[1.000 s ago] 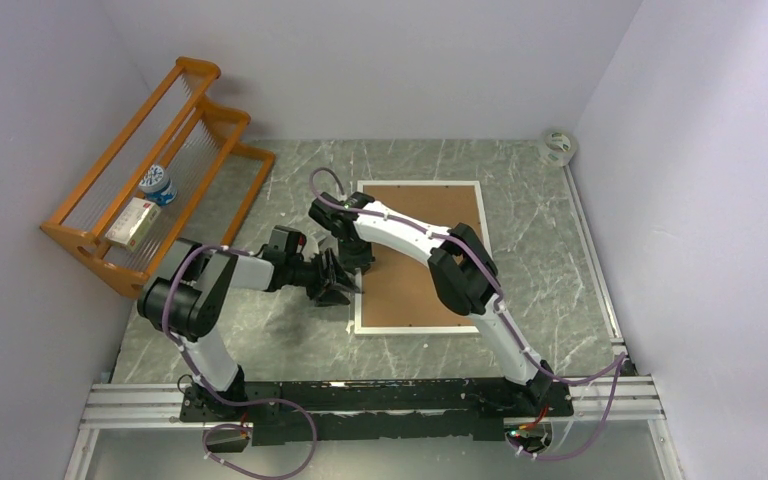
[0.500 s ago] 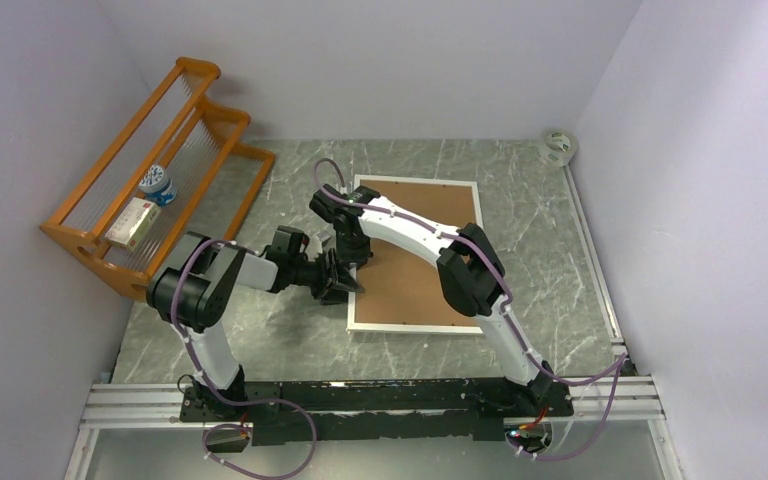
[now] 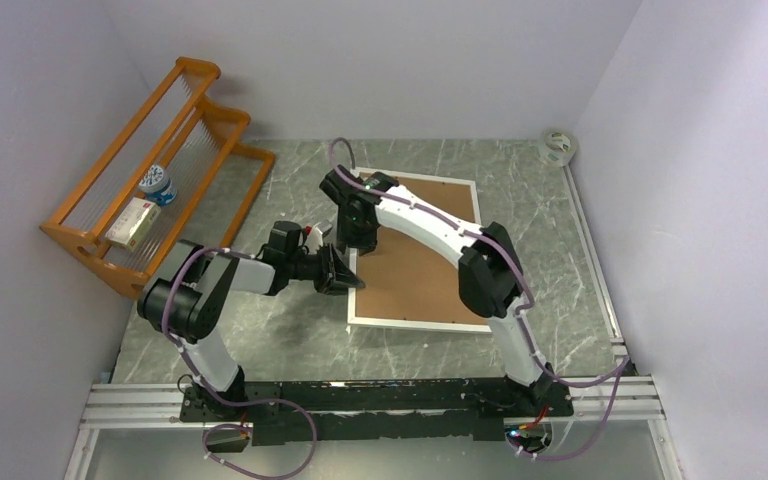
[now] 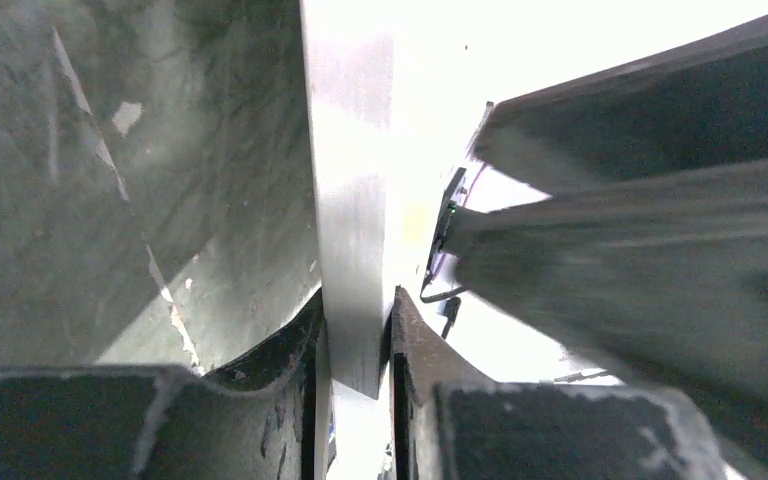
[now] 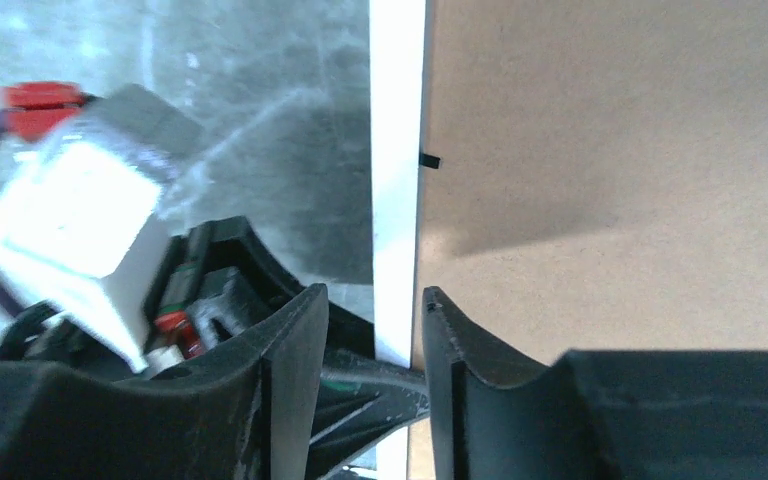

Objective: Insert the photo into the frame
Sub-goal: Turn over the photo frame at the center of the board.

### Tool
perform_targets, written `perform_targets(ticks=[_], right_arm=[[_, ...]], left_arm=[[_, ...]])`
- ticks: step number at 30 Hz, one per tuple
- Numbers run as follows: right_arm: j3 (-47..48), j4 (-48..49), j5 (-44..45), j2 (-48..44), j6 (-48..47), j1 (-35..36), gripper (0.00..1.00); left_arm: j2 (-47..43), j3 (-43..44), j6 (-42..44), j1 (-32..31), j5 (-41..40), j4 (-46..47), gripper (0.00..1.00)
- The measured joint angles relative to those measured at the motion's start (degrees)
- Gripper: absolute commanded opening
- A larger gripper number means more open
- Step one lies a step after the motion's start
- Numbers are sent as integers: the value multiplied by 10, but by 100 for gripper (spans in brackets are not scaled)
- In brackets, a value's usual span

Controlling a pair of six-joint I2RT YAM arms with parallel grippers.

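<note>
The frame point(image 3: 422, 262) lies face down on the marble table, its brown hardboard back up inside a white rim. My left gripper point(image 3: 346, 274) is shut on the rim's left edge; in the left wrist view both pads press that white edge point(image 4: 352, 240) at the left gripper point(image 4: 357, 345). My right gripper point(image 3: 361, 236) hovers over the same edge a little farther back. In the right wrist view the right gripper point(image 5: 372, 312) is open, its jaws straddling the white rim point(image 5: 397, 150) without touching it. The photo is out of view.
An orange wooden rack point(image 3: 165, 150) stands at the back left with a box point(image 3: 132, 222) and a small jar point(image 3: 158, 184) on it. A tape roll point(image 3: 558, 146) sits in the back right corner. Walls close in on three sides.
My left gripper has closed on the frame's left edge. My right gripper has opened, let go of that edge and moved farther back. The frame has turned slightly.
</note>
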Motion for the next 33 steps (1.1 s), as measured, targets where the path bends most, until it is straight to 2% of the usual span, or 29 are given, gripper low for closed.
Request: perform_targets(ticks=[4, 6, 9, 13, 18, 22, 29, 33], right_arm=[[-2, 11, 2, -43, -1, -12, 52], [-2, 12, 3, -67, 0, -20, 54], [-5, 12, 9, -105, 0, -36, 60], [-23, 21, 24, -163, -9, -61, 64], [-77, 57, 14, -247, -32, -109, 70], [-137, 105, -14, -300, -46, -161, 75], [-184, 139, -67, -318, -72, -222, 75], [-195, 145, -103, -318, -86, -244, 76]], left_arm=[[-18, 2, -1, 0, -4, -28, 3], [-35, 10, 10, 4, -4, -70, 3], [-64, 54, 55, 17, -10, -183, 3], [-90, 167, 148, 44, -25, -374, 3], [-91, 315, 259, 97, -40, -571, 3], [-82, 443, 341, 119, -88, -736, 2], [-40, 645, 415, 120, -177, -905, 3], [-15, 726, 446, 119, -226, -969, 2]])
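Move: The left gripper already pinches the photo frame's left rail; the frame's middle lies about 13 cm to its right, 7 cm ahead and some 2 cm lower. The wooden rack stands roughly 37 cm left of that hand and 20 cm ahead. From the right gripper, astride the same rail farther out, the frame's middle is about 12 cm right, level fore and aft and 4 cm below; the tape roll lies some 40 cm right and 21 cm ahead. Keep the left gripper shut on the frame's left rail and lift it about 20 cm, carrying it left towards the rack and forward, while rolling the fingers to point steeply down, some 35 degrees. Open the right fingers wide and rise clear of that rail, swinging about 15 cm right and somewhat forward over the brown back to near the frame's right edge, sinking slightly at the end. ##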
